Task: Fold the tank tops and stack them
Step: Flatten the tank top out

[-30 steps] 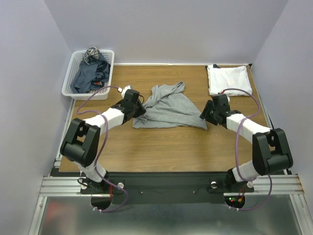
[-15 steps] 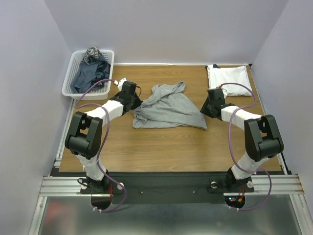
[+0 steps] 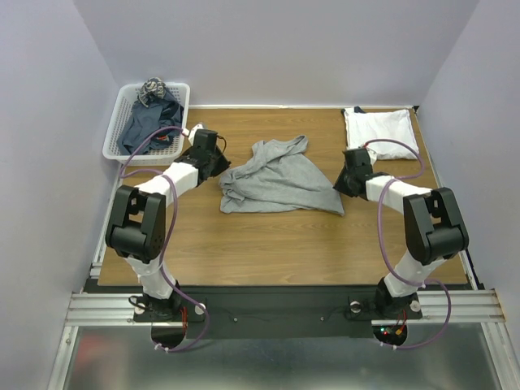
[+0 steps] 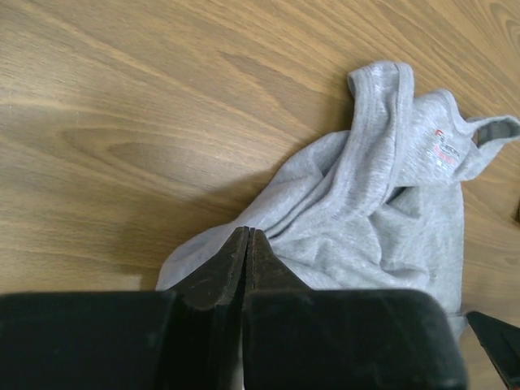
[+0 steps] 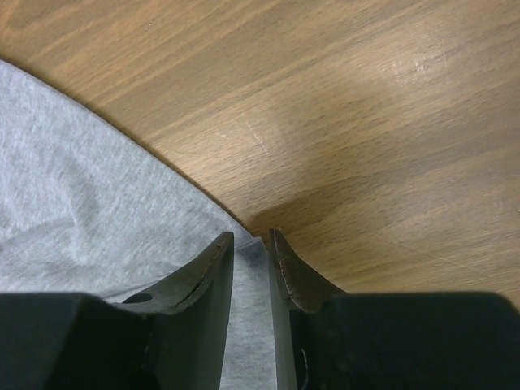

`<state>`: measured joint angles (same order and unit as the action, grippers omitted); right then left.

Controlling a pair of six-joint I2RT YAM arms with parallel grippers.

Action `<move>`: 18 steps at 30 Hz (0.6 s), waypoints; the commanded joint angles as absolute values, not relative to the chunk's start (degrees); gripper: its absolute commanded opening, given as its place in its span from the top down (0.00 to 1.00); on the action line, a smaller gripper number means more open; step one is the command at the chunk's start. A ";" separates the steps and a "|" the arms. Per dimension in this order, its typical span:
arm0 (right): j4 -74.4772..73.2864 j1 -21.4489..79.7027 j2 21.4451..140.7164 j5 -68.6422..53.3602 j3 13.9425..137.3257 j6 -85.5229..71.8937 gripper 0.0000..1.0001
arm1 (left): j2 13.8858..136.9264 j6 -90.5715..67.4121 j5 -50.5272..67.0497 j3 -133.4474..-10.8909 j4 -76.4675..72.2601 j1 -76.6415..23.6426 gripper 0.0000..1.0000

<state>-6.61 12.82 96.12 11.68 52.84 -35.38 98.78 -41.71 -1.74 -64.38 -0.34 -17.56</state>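
Observation:
A light heather-grey tank top (image 3: 280,179) lies crumpled in the middle of the wooden table (image 3: 284,244). My left gripper (image 3: 218,167) is at its left edge. In the left wrist view its jaws (image 4: 247,231) are pressed together, empty, above the grey cloth (image 4: 382,219), which lies below the tips. My right gripper (image 3: 342,189) is at the top's right corner. In the right wrist view the jaws (image 5: 250,236) stand a narrow gap apart astride the grey corner (image 5: 81,187), which lies flat. A folded white tank top (image 3: 379,132) rests at the back right. Dark blue-grey tank tops (image 3: 150,126) fill the basket.
The white lattice basket (image 3: 114,140) stands off the table's back left corner, close to the left arm. Purple cables loop over both arms. Grey walls close in on three sides.
Both arms have drawn back toward the far side. The left jaws have closed above the grey top's left edge, which has bunched up. The right jaws have narrowed over the right corner.

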 commanded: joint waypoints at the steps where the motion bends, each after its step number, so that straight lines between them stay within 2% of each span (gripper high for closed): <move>1: -3.96 12.66 96.68 12.13 52.21 -35.68 0.71 | 92.03 -40.69 -0.26 -64.17 -0.44 -17.75 0.85; 4: -3.78 12.74 96.86 12.04 51.86 -35.77 0.71 | 87.55 -41.30 -0.26 -60.92 -0.26 -18.54 0.82; 11: -3.69 12.66 95.20 11.51 51.59 -36.21 0.93 | 78.67 -45.17 -0.35 -47.12 -0.96 -21.09 0.78; 18: -4.04 12.74 88.70 11.60 51.33 -35.86 1.00 | 78.57 -44.56 -0.26 -44.12 -2.63 -21.88 0.65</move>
<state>-5.98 12.82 93.97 11.31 51.59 -35.83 79.42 -44.80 -0.12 -44.29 -0.08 -21.71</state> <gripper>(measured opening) 0.019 0.334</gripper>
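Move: The left gripper goes for the tank top's near-left hem corner, about 11 cm back, 3 cm to its left and some 8 cm below. The crumpled side edge lies almost under it, 2 cm back and 2 cm right; the laundry basket's middle is roughly 22 cm ahead and 30 cm left. The right gripper straddles the right edge, about 1 cm below its pads; the near-right hem corner is 8 cm back and 2 cm right of it. Bring the left gripper up some 4.5 cm off the crumpled edge, back about 10 cm towards the near-left hem corner and down again to about its starting height, opening its fingers part way. Meanwhile dip the right gripper about 1 cm onto the right edge, shut its fingers to pinch the cloth, then start to raise it. ##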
